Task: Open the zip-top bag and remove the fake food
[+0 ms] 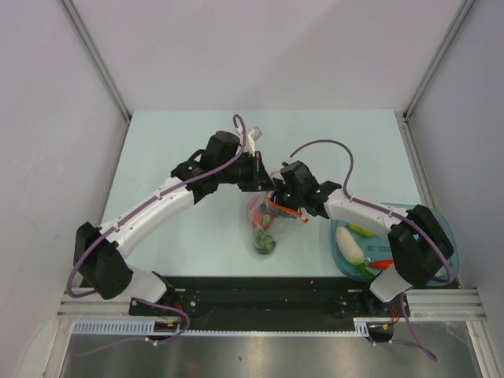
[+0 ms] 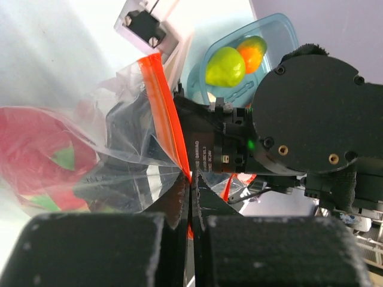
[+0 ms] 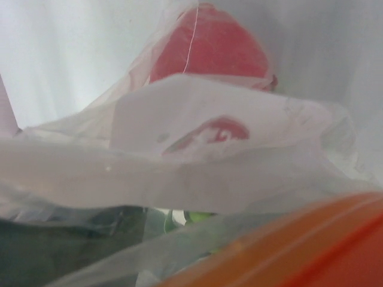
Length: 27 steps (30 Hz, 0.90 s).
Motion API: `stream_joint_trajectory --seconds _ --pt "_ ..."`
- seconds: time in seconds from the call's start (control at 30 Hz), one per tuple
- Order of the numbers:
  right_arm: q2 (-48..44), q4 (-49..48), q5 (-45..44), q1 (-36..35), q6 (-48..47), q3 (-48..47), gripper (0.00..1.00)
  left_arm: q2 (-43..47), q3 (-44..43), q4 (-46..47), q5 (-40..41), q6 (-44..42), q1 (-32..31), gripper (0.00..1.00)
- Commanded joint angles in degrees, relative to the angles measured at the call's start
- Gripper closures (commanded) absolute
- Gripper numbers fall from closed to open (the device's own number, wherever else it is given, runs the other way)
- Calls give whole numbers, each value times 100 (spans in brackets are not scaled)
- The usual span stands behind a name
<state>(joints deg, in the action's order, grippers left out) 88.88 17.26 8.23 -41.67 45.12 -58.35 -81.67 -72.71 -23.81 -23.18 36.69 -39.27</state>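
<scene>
The zip-top bag (image 1: 264, 217) hangs above the table's middle between both arms. My left gripper (image 2: 190, 179) is shut on its red-orange zip strip (image 2: 160, 101); in the top view this gripper (image 1: 262, 183) is at the bag's upper left. Through the plastic show a pink-red dragon fruit (image 2: 36, 152) and, at the bottom, a dark-green piece (image 1: 264, 242). My right gripper (image 1: 279, 205) is at the bag's mouth on the right. The right wrist view is filled with bag film, the dragon fruit (image 3: 209, 51) and the zip strip (image 3: 317, 251); its fingers are hidden.
A teal tray (image 1: 441, 224) at the right front holds a white radish (image 1: 349, 242), a green piece and an orange carrot. In the left wrist view the tray (image 2: 281, 30) shows a green fruit (image 2: 225, 66) and an orange (image 2: 251, 51). White walls stand round the table.
</scene>
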Motion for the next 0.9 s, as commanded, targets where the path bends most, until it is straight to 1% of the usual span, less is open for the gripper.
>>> stream_joint_trajectory --seconds 0.0,0.1,0.17,0.3,0.43,0.5,0.57,0.67,0.7,0.77,0.8,0.87 --pt "147 -390 425 -87 137 69 38 -77 -367 -176 -126 -303 -37 100" --pt "112 -521 364 -297 207 262 41 89 -149 -10 -160 -250 -37 100" --pt "155 -610 215 -421 216 367 44 142 -103 -88 -135 -311 -29 100" --pt "305 -548 -5 -430 103 333 46 169 -77 -106 -178 -390 -37 100" --pt "340 -574 -330 -342 145 271 56 169 -16 -53 -274 -233 -37 100" --pt "340 -566 -392 -324 6 184 59 300 133 69 -240 -180 -37 100" --pt "323 -469 -462 -324 -135 105 59 371 222 44 -161 -214 -37 100" --pt "279 -416 -533 -307 -399 69 72 432 239 -53 -73 -320 -37 100" --pt "270 -416 -550 -298 -443 86 80 441 248 -53 -29 -337 -29 100" --pt "279 -416 -516 -254 -548 69 89 467 222 -202 59 -373 -28 100" --pt "305 -373 -446 -245 -575 34 96 502 222 -237 137 -364 -28 100" --pt "296 -302 -427 -271 -662 -1 100 652 301 -238 199 -364 -28 100"
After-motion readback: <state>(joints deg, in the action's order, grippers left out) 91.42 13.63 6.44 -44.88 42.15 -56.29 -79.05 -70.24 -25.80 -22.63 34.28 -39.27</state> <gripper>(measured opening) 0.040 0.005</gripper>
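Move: The right hand is already in the bag's mouth, with the red food some 3 cm back and 4 cm to its left, about 6 cm lower. The green vegetable in the bag's bottom is roughly 10 cm back and 3 cm left of this hand, about 7 cm below. The near orange zip edge passes 2 cm back and 4 cm to its right, slightly above. From the left hand, the red food is about 2 cm back, 3 cm left and 17 cm down. The right hand, fingers well open at first, works deeper into the bag towards the red food, sinking and drawing back about 3 cm each while edging left, then comes some 2 cm forward again, staying low, as its fingers close until almost shut; what lies between them can't be seen. The left hand keeps the zip edge pinched in its shut fingers and eases about 1 cm left, back and down. ##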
